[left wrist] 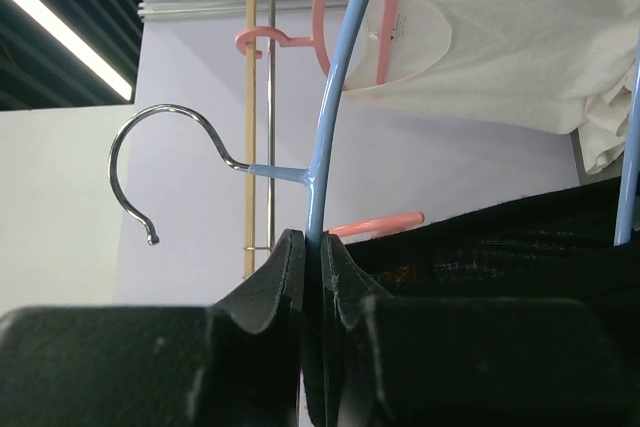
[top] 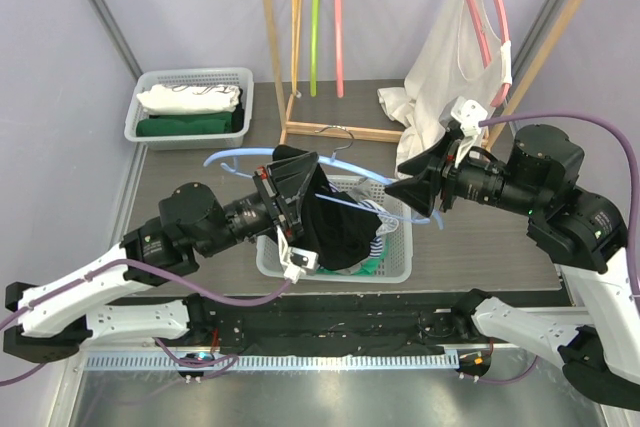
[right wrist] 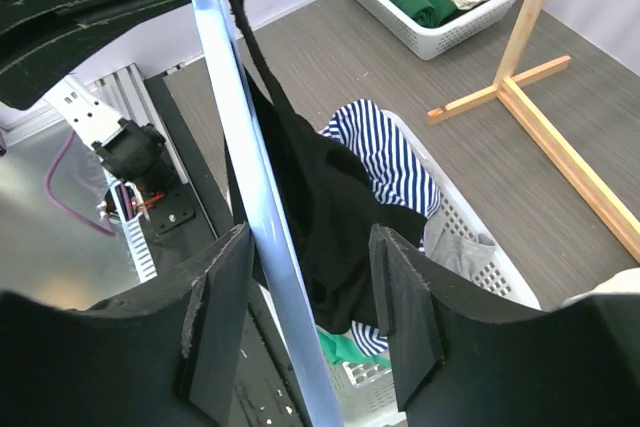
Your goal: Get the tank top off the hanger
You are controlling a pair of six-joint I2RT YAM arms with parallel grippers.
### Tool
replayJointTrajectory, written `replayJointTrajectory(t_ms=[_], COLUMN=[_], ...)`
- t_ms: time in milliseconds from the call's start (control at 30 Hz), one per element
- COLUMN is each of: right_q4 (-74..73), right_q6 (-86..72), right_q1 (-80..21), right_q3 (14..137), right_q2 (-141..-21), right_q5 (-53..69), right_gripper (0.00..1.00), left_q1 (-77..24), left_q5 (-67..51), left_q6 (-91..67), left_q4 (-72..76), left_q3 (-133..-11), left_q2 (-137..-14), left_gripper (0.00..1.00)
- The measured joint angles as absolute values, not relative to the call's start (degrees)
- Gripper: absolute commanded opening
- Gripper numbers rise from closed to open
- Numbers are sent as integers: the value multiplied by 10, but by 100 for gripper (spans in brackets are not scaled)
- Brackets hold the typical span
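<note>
A black tank top hangs on a light blue hanger with a metal hook, held above the white basket. My left gripper is shut on the hanger's blue wire, with the black cloth beside it. My right gripper is open at the hanger's right end. In the right wrist view the blue bar passes between its spread fingers and the black top hangs beyond them.
The basket holds striped, green and grey clothes. A second basket with folded clothes stands at the back left. A wooden rack at the back carries coloured hangers and a white garment on a pink hanger.
</note>
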State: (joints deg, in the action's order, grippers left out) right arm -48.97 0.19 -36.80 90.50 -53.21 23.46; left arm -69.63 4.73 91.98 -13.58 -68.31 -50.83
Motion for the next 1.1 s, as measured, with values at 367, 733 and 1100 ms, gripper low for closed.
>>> replayJointTrajectory(t_ms=[367,733,1100], right_q4=[-494,-492,-504], right_q6=[8,0,-9], right_q1=[-368,-369,-369], right_q3=[889,885,881], right_q2=[-522,-487,-483], right_q5=[253,250,253], right_gripper=[16,35,1], left_q1=[-703,-711,-710], left_q5=[84,123,142], left_q6=[894,790,783], left_q4=[-139,-175,-175], left_q3=[-701,-791,-797], left_q2=[-536,-599,-590], left_gripper=[1,0,4])
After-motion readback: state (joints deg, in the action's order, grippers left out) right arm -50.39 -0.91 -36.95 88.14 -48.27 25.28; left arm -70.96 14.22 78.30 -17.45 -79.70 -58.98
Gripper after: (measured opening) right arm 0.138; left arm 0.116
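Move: The blue hanger's right arm runs between the open right fingers, roughly 2 cm back of their midpoint at the same height. The left hand already grips the hanger beside its hook; that right-arm spot is about 13 cm to its right, 3 cm back and 4 cm lower. From the right hand, the black tank top's middle hangs 8 cm left, 1 cm ahead and 13 cm down; the basket is about 9 cm ahead, 10 cm left and 38 cm below. The right fingers end pinched on the blue hanger's right arm: they close while drawing back, half reopen as the hand shifts to about 2.5 cm back and 1 cm right, then shut again. The left hand keeps its grip beside the hook, dips slightly, then carries the hanger some 2 cm forward and 2 cm up, drifting right and partly back, while rolling its top forward about 15 degrees. ##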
